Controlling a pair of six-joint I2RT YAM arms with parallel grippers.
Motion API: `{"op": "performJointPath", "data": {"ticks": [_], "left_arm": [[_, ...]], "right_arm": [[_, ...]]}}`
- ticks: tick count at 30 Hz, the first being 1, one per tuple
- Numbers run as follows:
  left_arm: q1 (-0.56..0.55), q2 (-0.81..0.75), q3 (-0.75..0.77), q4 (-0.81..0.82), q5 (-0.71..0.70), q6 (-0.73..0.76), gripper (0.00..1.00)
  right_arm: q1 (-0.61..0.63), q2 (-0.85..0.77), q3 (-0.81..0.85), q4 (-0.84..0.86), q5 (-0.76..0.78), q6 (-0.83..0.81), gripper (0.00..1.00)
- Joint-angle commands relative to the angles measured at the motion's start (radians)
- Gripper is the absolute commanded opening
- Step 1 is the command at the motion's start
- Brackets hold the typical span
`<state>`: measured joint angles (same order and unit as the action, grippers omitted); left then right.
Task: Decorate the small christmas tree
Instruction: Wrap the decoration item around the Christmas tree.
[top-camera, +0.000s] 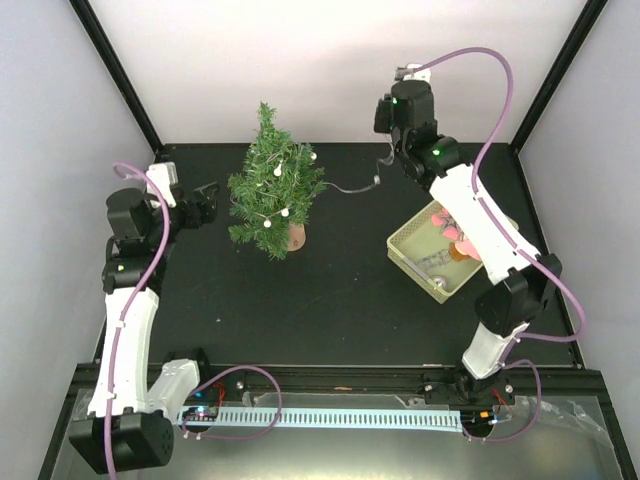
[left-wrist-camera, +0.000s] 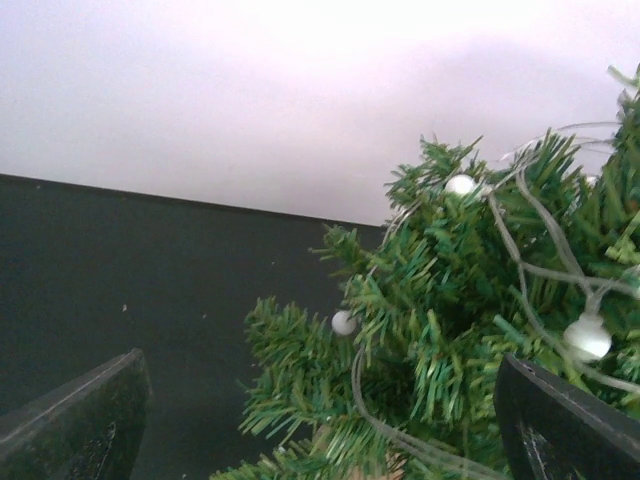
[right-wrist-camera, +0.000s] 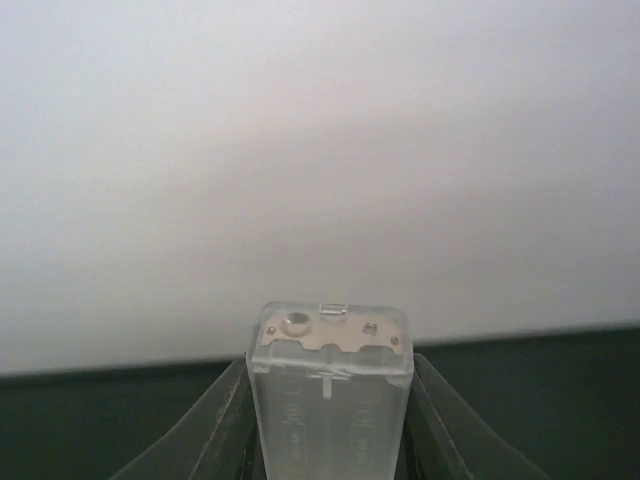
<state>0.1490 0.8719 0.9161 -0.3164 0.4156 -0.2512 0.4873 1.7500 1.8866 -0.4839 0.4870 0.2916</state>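
The small christmas tree stands at the middle back of the black table on its wooden base, with a string of white bulb lights wound through it. My left gripper is open just left of the tree, at its upper branches. In the left wrist view the tree fills the right side with a bulb ahead; the left gripper holds nothing. My right gripper is raised at the back right, shut on the clear battery box of the light string. Its wire runs to the tree.
A pale yellow-green basket with pink ornaments sits at the right, partly under the right arm. White walls close off the back and both sides of the table.
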Motion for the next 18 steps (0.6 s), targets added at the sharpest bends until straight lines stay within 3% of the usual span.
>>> {"op": "performJointPath", "data": {"ticks": [1,10,15,18], "left_arm": [[0.001,0.065,0.133,0.021,0.077,-0.037,0.94],[0.009,0.264,0.364,0.156,0.301,-0.044,0.80],[0.009,0.399,0.497,0.270,0.462,-0.064,0.72],[0.008,0.493,0.566,0.318,0.529,-0.089,0.69]], "right_arm": [[-0.004,0.001,0.018,0.323,-0.209,-0.050,0.21],[0.010,0.236,0.315,0.445,-0.552,0.048,0.19],[0.051,0.373,0.524,0.450,-0.632,0.031,0.19],[0.085,0.407,0.539,0.488,-0.659,0.031,0.19]]}}
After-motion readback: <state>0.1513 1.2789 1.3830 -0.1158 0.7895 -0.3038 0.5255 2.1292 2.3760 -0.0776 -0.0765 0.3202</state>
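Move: The right hand grips the light string's battery box; the tree it is taken to has its middle about 22 cm to this hand's left, 6 cm back and 22 cm below. The basket lies roughly 18 cm right, 8 cm back and 36 cm below the right hand. From the open left hand, the tree's middle is some 11 cm ahead, 16 cm right and 15 cm lower. Right hand carries battery box 15 cm left and up towards treetop; left hand rises 12 cm, forward, narrowing. ##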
